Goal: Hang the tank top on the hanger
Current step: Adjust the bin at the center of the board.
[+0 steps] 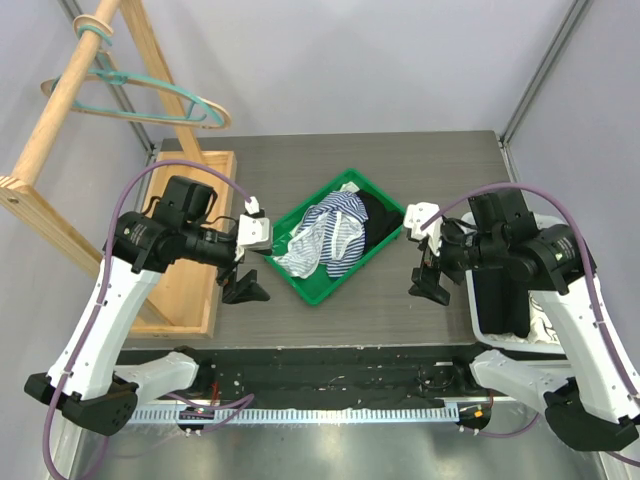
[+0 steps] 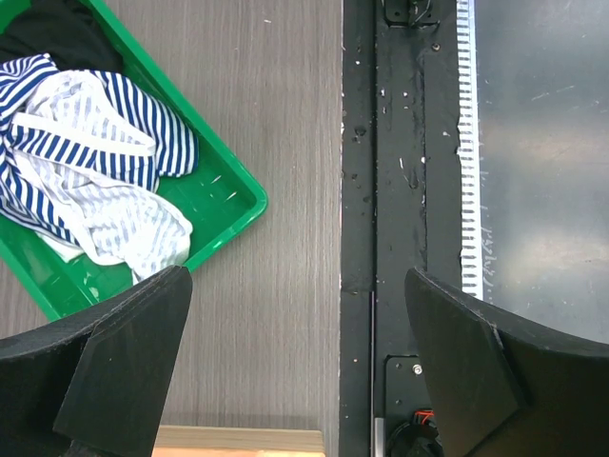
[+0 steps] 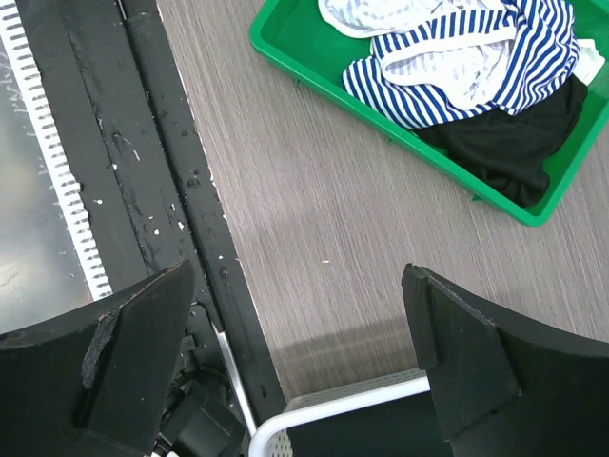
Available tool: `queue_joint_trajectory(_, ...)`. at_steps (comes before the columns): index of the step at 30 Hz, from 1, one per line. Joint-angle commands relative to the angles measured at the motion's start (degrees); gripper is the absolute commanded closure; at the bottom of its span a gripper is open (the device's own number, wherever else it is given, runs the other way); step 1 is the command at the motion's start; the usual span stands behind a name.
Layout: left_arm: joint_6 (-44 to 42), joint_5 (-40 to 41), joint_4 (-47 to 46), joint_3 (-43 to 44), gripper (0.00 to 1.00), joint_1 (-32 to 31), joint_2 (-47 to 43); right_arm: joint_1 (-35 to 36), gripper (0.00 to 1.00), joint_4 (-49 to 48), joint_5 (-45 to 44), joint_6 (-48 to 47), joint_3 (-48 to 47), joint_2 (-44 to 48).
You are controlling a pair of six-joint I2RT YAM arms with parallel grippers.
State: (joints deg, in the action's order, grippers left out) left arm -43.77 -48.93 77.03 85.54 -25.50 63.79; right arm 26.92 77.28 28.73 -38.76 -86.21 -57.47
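The tank top (image 1: 330,238), navy-and-white striped, lies crumpled in a green tray (image 1: 322,296) at the table's middle. It also shows in the left wrist view as the tank top (image 2: 90,167) and in the right wrist view as the tank top (image 3: 466,62). The teal hanger (image 1: 218,113) hangs on a wooden rail at the far left. My left gripper (image 1: 243,288) hovers open just left of the tray, nothing between its fingers (image 2: 124,362). My right gripper (image 1: 430,283) hovers open to the tray's right, also empty, fingers (image 3: 457,352) wide apart.
A black garment (image 1: 380,220) shares the tray's right end. A white basket (image 1: 478,322) with dark cloth stands under the right arm. A wooden rack (image 1: 60,110) with its flat base (image 1: 195,290) occupies the left. A black strip (image 2: 381,190) runs along the table's near edge.
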Motion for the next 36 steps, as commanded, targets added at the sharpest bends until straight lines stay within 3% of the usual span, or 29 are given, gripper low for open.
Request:
queue_joint_trajectory(1,0.1,0.3,5.8,0.7,0.0,-0.2,-0.2,0.3,0.0,-1.0,-0.1,-0.9,-0.9,-0.2)
queue_joint_trajectory(12,1.0,1.2,4.4,-0.3,0.0,-0.2,-0.1,0.3,0.0,-2.5,-1.5,-1.3,-0.3,-2.9)
queue_joint_trajectory(16,3.9,3.6,-0.2,-2.8,0.0,-0.2,0.1,0.3,0.0,-7.4,-3.4,-0.3,1.4,-3.0)
queue_joint_trajectory(28,13.3,13.7,-18.7,-14.2,0.0,-0.1,2.0,0.3,0.0,-35.5,-27.9,12.9,9.0,-8.4)
queue_joint_trajectory(36,16.1,19.4,-28.6,-20.2,0.0,-0.2,4.2,0.2,0.0,-50.7,-45.3,14.9,10.7,-19.8)
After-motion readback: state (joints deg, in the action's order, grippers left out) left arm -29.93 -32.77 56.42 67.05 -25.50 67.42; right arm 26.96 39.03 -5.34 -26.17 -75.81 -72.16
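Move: The green bin's middle lies about 19 cm ahead of the right hand, 14 cm to its left and some 26 cm below; from the left hand it is roughly 19 cm ahead, 14 cm to the right and as far below. The black cloth in it is some 22 cm ahead of the right hand and 5 cm left. The white basket's middle stands about 6 cm ahead of the right hand and 26 cm to its right, equally low. The green bin is approached from both sides, with nothing gripped yet: the right hand slowly starts, then sweeps forward nearly 19 cm, sinking about 4 cm and turning clockwise some 35 degrees, to come abreast of the bin's right end. The left hand mainly drops about 10 cm and reaches some 7 cm forward towards the bin, turning roughly 20 degrees counter-clockwise. Both grippers stay wide open. ##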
